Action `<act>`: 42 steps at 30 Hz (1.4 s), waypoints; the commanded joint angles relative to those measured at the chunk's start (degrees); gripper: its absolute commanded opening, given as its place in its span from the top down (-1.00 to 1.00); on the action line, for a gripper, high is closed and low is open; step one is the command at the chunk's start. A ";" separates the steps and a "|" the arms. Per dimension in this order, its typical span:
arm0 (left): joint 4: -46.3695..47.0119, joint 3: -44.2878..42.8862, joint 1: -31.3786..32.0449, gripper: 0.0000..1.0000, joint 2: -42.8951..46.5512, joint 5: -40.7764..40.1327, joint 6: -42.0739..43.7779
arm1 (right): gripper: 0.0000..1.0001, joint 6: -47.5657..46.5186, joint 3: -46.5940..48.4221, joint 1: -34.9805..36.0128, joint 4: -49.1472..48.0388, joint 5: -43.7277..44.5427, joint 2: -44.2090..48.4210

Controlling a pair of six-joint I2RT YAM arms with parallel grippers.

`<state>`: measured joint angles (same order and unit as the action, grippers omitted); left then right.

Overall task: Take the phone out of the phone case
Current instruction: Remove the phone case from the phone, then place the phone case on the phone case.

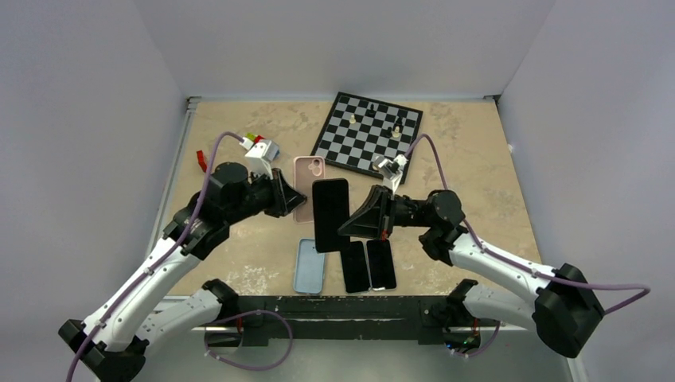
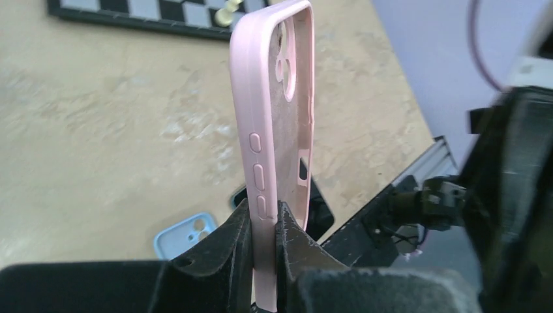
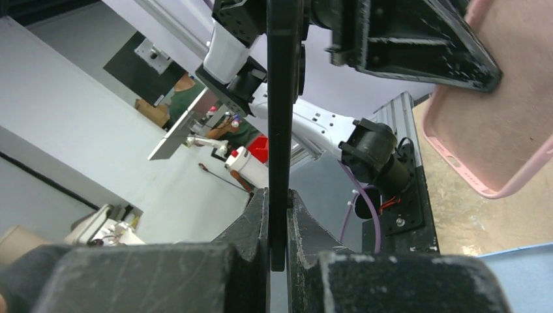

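The pink phone case (image 1: 306, 180) is held above the table, and my left gripper (image 1: 288, 196) is shut on its side wall. In the left wrist view the pink phone case (image 2: 270, 130) stands on edge and is hollow, with my left gripper (image 2: 265, 218) pinching the wall by the buttons. The black phone (image 1: 330, 213) hangs beside the case, apart from it, with my right gripper (image 1: 356, 220) shut on its right edge. In the right wrist view the black phone (image 3: 282, 98) shows edge-on between my right gripper (image 3: 278, 199) jaws, and the pink phone case (image 3: 486, 117) is at the right.
On the table near the front edge lie a light blue case (image 1: 310, 266) and two black phones (image 1: 368, 265). A chessboard (image 1: 367, 131) with a few pieces lies at the back. A few small coloured blocks (image 1: 263, 149) sit at the back left.
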<state>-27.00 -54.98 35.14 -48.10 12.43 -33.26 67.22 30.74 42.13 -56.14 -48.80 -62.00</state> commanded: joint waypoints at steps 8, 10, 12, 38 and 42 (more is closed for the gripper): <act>-10.67 7.99 0.20 1.00 3.44 -1.25 -1.22 | 1.00 -14.11 5.17 -0.81 18.56 5.50 11.00; -8.44 14.50 1.91 1.00 5.75 -0.16 -4.41 | 1.00 -14.08 5.18 -1.51 18.41 4.74 10.86; -7.00 18.90 4.88 1.00 7.60 -1.50 -7.69 | 1.00 -13.39 5.16 -2.07 17.28 4.08 10.33; 12.80 37.81 11.21 1.00 6.29 -4.50 -18.53 | 1.00 -10.42 3.13 -2.67 13.10 2.74 8.45; 11.01 38.11 11.23 1.00 7.26 -4.77 -18.60 | 1.00 -10.10 2.50 -2.68 12.51 2.91 8.61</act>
<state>-17.80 -17.19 45.95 -41.76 7.18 -50.48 56.34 32.95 39.68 -38.22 -46.04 -54.35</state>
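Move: The left hand holds the pink case; the blue case it is bound for lies about 8 cm back, 2 cm right and some 25 cm below. The near dark phone lies about 12 cm right of the blue case, and the second one 7 cm farther right. The held phone hangs about 5 cm back and 6 cm right of the left hand. From the right hand, the blue case is 8 cm left, roughly level ahead and 28 cm down. Still pinching the pink case, the left hand lowers it some 22 cm and back 8 cm over the blue case. ##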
